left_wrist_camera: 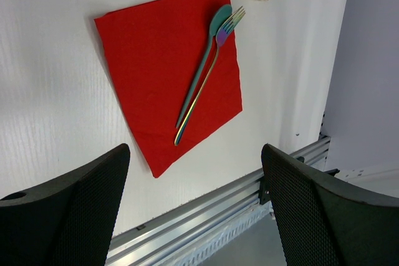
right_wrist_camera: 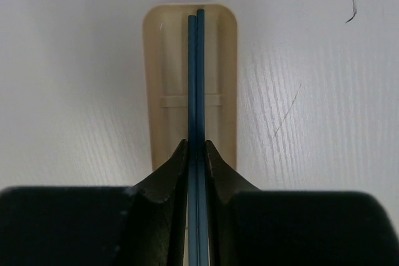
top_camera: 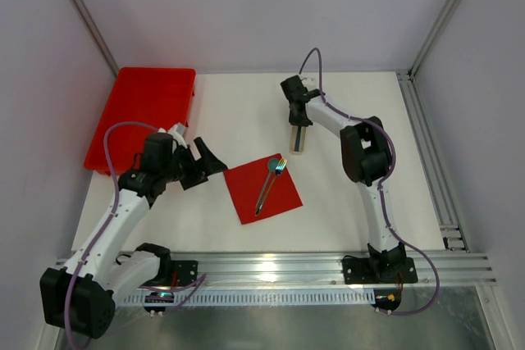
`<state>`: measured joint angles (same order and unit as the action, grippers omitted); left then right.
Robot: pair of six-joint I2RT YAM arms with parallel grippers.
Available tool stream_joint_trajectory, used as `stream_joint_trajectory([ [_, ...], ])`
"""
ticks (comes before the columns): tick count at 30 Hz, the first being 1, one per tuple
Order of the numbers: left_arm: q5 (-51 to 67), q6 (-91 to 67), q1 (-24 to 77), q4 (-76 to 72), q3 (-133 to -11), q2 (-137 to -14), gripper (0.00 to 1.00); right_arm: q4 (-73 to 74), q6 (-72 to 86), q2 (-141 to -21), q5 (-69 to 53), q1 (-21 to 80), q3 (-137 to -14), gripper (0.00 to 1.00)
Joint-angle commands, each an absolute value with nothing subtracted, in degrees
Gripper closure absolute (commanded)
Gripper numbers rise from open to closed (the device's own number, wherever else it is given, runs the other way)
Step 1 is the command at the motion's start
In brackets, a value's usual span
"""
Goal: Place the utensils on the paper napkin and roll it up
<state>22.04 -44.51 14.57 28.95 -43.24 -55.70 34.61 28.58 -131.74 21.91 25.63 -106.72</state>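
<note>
The red paper napkin (top_camera: pixel 246 196) (left_wrist_camera: pixel 156 60) lies flat at the table's middle. On its right part rest two utensils: a teal spoon (top_camera: pixel 267 182) (left_wrist_camera: pixel 201 73) and an iridescent fork (left_wrist_camera: pixel 229 22), side by side with their heads at the far corner. My left gripper (top_camera: pixel 205 168) (left_wrist_camera: pixel 194 154) hovers open just left of the napkin, nothing between its fingers. Farther back, my right gripper (top_camera: pixel 298 125) (right_wrist_camera: pixel 196 146) points down over a beige oblong case (top_camera: pixel 296 143) (right_wrist_camera: pixel 165 60). It is shut on two thin blue sticks (right_wrist_camera: pixel 196 73) lying lengthwise in the case.
A big red plastic tray (top_camera: pixel 143 112) sits at the back left. An aluminium rail (top_camera: pixel 271 264) runs along the near edge, and another (top_camera: pixel 431 161) along the right side. White walls close off the back and sides.
</note>
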Motion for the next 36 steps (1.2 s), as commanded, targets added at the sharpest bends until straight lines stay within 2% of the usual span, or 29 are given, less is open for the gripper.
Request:
stream_joint_trajectory([
  [1, 22.33, -43.77, 14.76, 27.94, -43.77, -54.14, 0.13, 34.19, 28.91, -127.01, 23.73, 25.4, -107.94, 0.96],
  [6, 17.85, -44.64, 14.76, 30.49, -44.73, -53.35, 0.12, 32.61, 30.93, -121.39, 23.64, 25.84, -103.28, 0.96],
  [10, 14.24, -45.96, 14.68, 32.87, -45.26, -52.3, 0.12, 30.5, 34.53, -112.36, 23.91, 27.33, -95.03, 0.96],
  [18, 10.64, -47.81, 14.68, 36.47, -45.0, -48.7, 0.12, 28.83, 43.49, -100.64, 24.78, 38.57, -85.09, 0.96],
  [27, 8.79, -51.24, 14.68, 39.37, -44.74, -43.51, 0.12, 30.93, 61.67, -104.05, 27.59, 51.23, -81.74, 0.96],
  [36, 10.72, -51.77, 14.77, 40.08, -43.42, -41.92, 0.12, 32.17, 69.96, -106.52, 29.88, 53.79, -79.98, 0.96],
])
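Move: The red napkin's middle lies about 23 cm back and 12 cm left of the right hand, some 3 cm lower. On the napkin, the spoon lies about 21 cm back and 10 cm left of that hand, the fork 22 cm back and 9 cm left. The wooden tray sits just beneath, its middle 2 cm back, straight in line. From the left hand the napkin is roughly 3 cm ahead, 13 cm right and 17 cm down. Right hand swings held chopsticks up, some 20 cm back and 15 left, then down over napkin; left hand withdraws. ##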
